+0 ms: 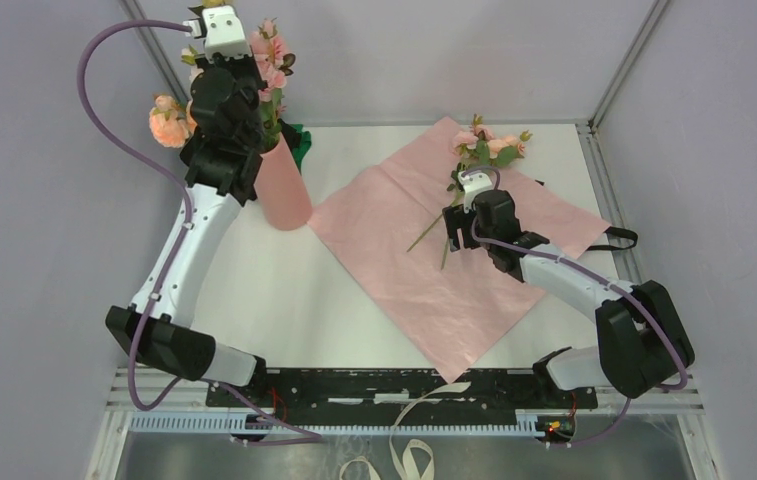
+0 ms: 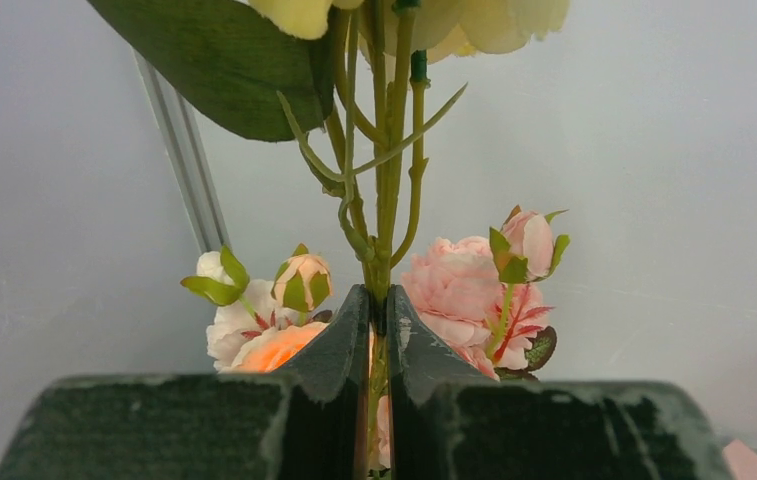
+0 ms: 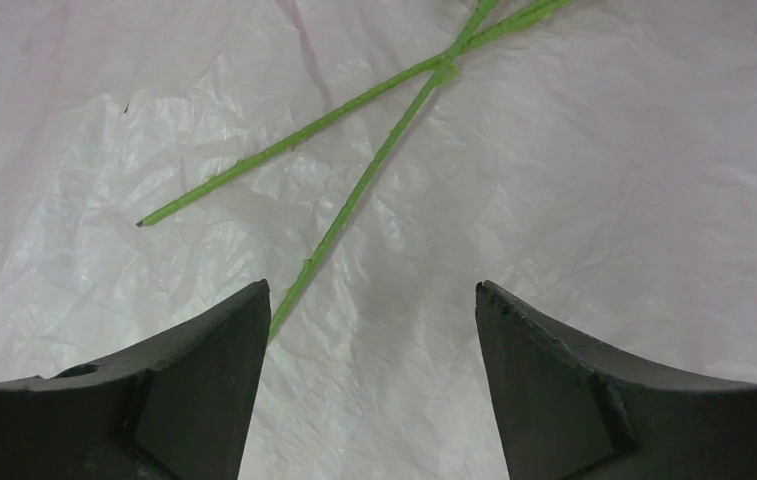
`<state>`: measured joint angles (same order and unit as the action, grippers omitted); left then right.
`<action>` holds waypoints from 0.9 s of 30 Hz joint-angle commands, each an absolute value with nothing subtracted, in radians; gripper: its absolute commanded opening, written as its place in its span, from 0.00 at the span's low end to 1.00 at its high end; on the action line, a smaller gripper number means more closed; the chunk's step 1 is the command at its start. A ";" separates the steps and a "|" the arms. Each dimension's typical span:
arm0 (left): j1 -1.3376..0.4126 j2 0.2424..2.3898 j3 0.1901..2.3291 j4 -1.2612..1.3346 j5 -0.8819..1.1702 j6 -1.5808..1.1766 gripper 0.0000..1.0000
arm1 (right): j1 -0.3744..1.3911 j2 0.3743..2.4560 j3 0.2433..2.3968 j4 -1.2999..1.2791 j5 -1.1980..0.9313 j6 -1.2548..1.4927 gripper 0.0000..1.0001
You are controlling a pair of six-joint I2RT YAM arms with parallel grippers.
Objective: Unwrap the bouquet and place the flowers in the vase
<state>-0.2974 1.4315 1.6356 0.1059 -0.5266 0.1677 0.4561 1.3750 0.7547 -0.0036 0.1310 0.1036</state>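
The salmon-pink vase (image 1: 285, 188) stands at the back left with peach and pink flowers (image 1: 270, 56) in it. High above it, my left gripper (image 2: 379, 303) is shut on thin green stems (image 2: 386, 180) that carry pale yellow blooms (image 2: 499, 15). In the left wrist view a pink rose (image 2: 454, 285) and a peach one (image 2: 269, 347) show behind the fingers. The bouquet's paper (image 1: 424, 285) lies spread flat, pink side up. On it lie more flowers (image 1: 491, 147). My right gripper (image 3: 374, 290) hangs open just over their two crossed stems (image 3: 394, 125).
A black ribbon (image 1: 618, 238) lies at the paper's right edge. A dark green lump (image 1: 300, 140) sits behind the vase. Grey walls and metal posts (image 2: 186, 160) close in the table on three sides. White straps (image 1: 406, 455) hang below the front rail.
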 commanded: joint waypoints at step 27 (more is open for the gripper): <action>-0.292 1.240 1.033 0.146 -0.608 -0.206 0.02 | 0.456 1.433 0.738 0.038 0.078 0.100 0.80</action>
<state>-0.2958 1.2682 1.0752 0.1112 -0.5594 -0.1173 0.4561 1.4281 0.7380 0.0071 0.0925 0.1005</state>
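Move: The yellow flowers are already pinched in the left hand; the vase mouth lies about 25 cm below it, some 3 cm ahead and 3 cm to its right. The vase's pink flowers stand about 8 cm ahead, 5 cm right and 8 cm lower; the orange ones 5 cm ahead, 5 cm left and 15 cm lower. From the right hand the vase mouth is roughly 37 cm left, 12 cm ahead and 15 cm higher. The left hand lowers the yellow flowers some 20 cm towards the vase mouth, fingers tipping down about 15 degrees. ##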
